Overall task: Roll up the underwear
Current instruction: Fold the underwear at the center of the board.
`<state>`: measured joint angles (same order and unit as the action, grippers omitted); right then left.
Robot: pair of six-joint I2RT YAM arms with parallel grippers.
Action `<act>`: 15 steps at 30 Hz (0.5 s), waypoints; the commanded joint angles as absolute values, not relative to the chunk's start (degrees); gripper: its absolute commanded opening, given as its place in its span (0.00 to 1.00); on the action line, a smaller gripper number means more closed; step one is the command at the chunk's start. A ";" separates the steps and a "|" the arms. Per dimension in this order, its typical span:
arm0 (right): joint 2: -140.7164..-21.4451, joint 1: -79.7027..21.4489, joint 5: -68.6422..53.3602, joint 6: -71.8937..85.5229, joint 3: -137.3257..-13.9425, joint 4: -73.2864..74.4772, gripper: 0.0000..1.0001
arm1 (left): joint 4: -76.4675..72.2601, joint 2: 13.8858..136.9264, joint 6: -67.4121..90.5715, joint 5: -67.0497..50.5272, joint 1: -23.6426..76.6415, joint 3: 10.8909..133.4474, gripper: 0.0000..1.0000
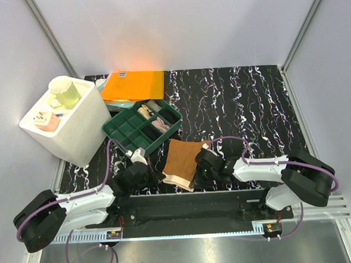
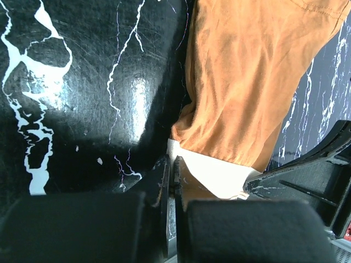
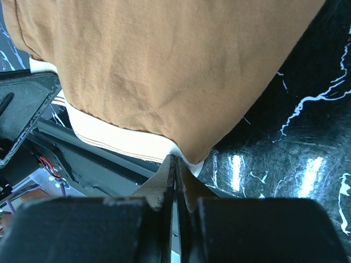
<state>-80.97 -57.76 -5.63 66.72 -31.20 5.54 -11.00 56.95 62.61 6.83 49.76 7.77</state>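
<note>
The brown underwear [image 1: 180, 158] lies flat near the table's front edge, its pale waistband [image 1: 177, 182] towards the arms. In the left wrist view the brown cloth [image 2: 247, 82] fills the upper right. My left gripper [image 2: 171, 161] is shut, with its tips meeting on the left corner of the waistband [image 2: 214, 170]. In the right wrist view my right gripper [image 3: 175, 159] is shut on the waistband's [image 3: 120, 137] other corner, under the brown cloth [image 3: 164, 66]. From above, the left gripper [image 1: 159, 178] and right gripper [image 1: 195, 179] flank the waistband.
A green compartment tray [image 1: 141, 128] holding small items sits just behind the underwear. An orange folder [image 1: 133, 85] lies at the back left. A white bin [image 1: 75, 128] with a green mug [image 1: 64, 92] stands at the left. The arms' black mounting rail [image 1: 185, 210] runs along the near edge.
</note>
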 commanded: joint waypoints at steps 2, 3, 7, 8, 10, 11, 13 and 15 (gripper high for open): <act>-81.22 -58.27 -1.58 65.39 -29.88 12.39 0.14 | -9.15 52.66 60.64 7.56 49.66 6.86 0.00; -80.51 -58.36 -1.32 65.30 -30.06 12.91 0.15 | -8.71 50.73 60.64 7.73 49.66 6.86 0.00; -74.73 -58.27 -0.18 65.65 -31.02 16.34 0.31 | -6.86 46.24 60.47 8.00 49.66 6.68 0.00; -73.58 -58.18 1.22 65.92 -30.85 17.39 0.38 | -6.33 45.62 60.29 8.00 49.66 7.03 0.00; -70.33 -58.18 2.02 66.88 -30.15 18.19 0.43 | -5.45 44.21 59.94 8.09 49.75 7.47 0.00; -69.36 -58.18 2.89 67.15 -29.80 18.72 0.47 | -5.45 43.95 59.77 7.91 49.75 7.56 0.00; -67.51 -58.18 3.95 68.46 -28.22 18.90 0.51 | -5.54 43.68 59.59 7.74 49.75 7.56 0.00; -66.98 -58.18 4.39 69.43 -26.82 18.81 0.54 | -5.45 44.03 59.50 7.56 49.75 7.56 0.00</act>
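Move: The underwear's front band lies between the hands: the left fingers are shut on its left corner, and its right corner is about 4 cm back and 11 cm to their right. The underwear's middle is some 7 cm ahead and 9 cm right of the left hand; the green box is about 18 cm ahead and 9 cm left of it. From the right hand, whose closed tips rest at the band's right corner, the middle is roughly 11 cm ahead and 2 cm left. The band's left corner, still pinched in the left fingers, is raised almost straight up about 3 cm, that wrist tipping up some 5 degrees. Its right corner is left on the table: the right fingertips come free of it, opening to about half as that hand backs off some 3 cm to the right and 2 cm up. ##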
